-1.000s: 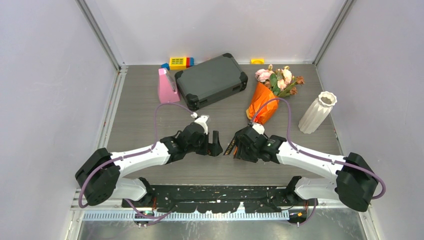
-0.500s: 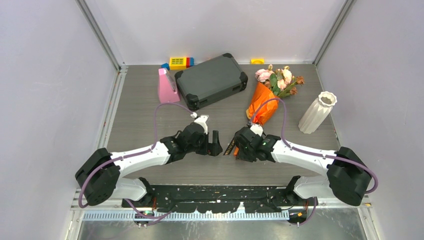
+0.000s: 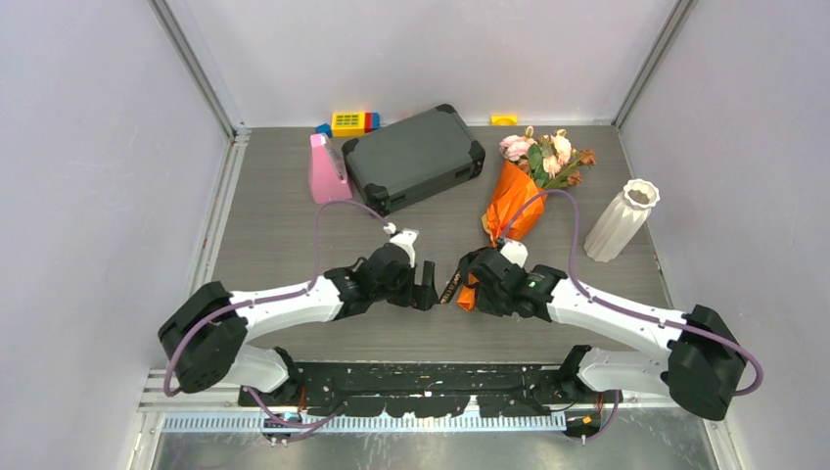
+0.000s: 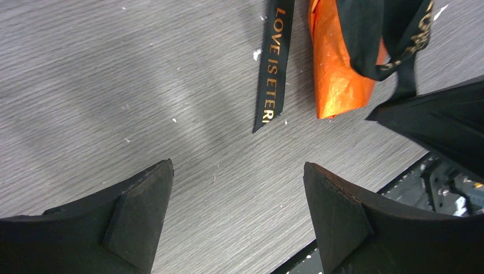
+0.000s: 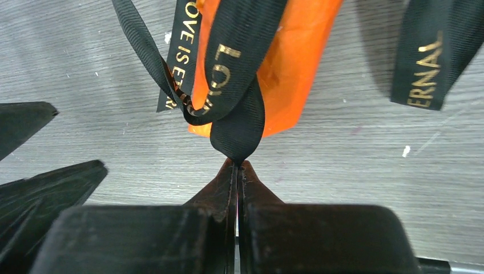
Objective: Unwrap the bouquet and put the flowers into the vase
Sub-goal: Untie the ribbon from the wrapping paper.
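The bouquet (image 3: pixel 515 199), a cone of crinkled orange paper, lies right of centre with the pink flowers (image 3: pixel 544 152) at its far, wide end. Its narrow tip (image 5: pixel 297 57) points at the arms. A black ribbon (image 5: pixel 237 128) with gold print is tied round it, and my right gripper (image 5: pixel 237 162) is shut on a loop of that ribbon just below the tip. A loose ribbon tail (image 4: pixel 273 68) lies flat on the table. My left gripper (image 4: pixel 237 165) hangs open over bare table beside the tip, holding nothing. The white vase (image 3: pixel 622 220) stands upright at the right.
A dark hard case (image 3: pixel 413 157) lies at the back centre, with a pink wedge (image 3: pixel 327 171) to its left and coloured blocks (image 3: pixel 352 121) behind it. A small yellow piece (image 3: pixel 504 118) sits by the back wall. Walls close in the table on both sides.
The right gripper has closed from half open onto the ribbon loop. Both wrists have shifted slightly; the left jaws have stayed wide apart.
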Controlling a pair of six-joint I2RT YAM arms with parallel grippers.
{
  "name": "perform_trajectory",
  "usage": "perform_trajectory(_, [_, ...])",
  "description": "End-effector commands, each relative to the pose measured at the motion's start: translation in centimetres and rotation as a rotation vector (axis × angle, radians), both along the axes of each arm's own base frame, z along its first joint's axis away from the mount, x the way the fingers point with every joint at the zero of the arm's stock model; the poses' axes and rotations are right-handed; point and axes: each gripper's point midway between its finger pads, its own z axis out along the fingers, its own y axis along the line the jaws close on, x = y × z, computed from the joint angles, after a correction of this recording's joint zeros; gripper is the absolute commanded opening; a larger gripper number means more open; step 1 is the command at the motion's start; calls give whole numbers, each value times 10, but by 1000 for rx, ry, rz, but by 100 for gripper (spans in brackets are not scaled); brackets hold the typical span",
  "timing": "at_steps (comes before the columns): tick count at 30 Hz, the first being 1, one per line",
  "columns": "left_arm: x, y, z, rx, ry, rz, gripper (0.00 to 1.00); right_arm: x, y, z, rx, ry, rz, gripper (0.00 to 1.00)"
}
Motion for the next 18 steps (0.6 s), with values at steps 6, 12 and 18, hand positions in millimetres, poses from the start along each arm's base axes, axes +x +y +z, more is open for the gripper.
perform_trajectory(6, [14, -44, -1, 128, -147, -90, 79, 11, -43, 23, -145, -97, -67, 0])
perform_trajectory(12, [22, -56, -10, 236, -217, -77, 68, 17, -52, 21, -144, -97, -102, 0])
perform_trajectory(18, [18, -64, -25, 259, -195, -97, 61, 17, -56, 16, -128, -89, -117, 0])
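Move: The near end of the ribbon lying printed side up on the table is about 5 cm to the left gripper's right, level with it and some 6 cm below. From that gripper, the orange paper foot lies 8 cm right and 3 back, the black bow loop 8 cm right and 4 ahead. The right gripper already pinches another ribbon strand; the knot is about 7 cm ahead of it, 1 right and slightly below. Keep the right gripper shut on its ribbon strand and draw it about 5 cm to the right, away from the paper foot, lifting it slightly at the start. Meanwhile bring the open left gripper some 5.5 cm right and 3 cm down over the flat ribbon end, tip its fingers more steeply downward and narrow them partway, without gripping yet. ##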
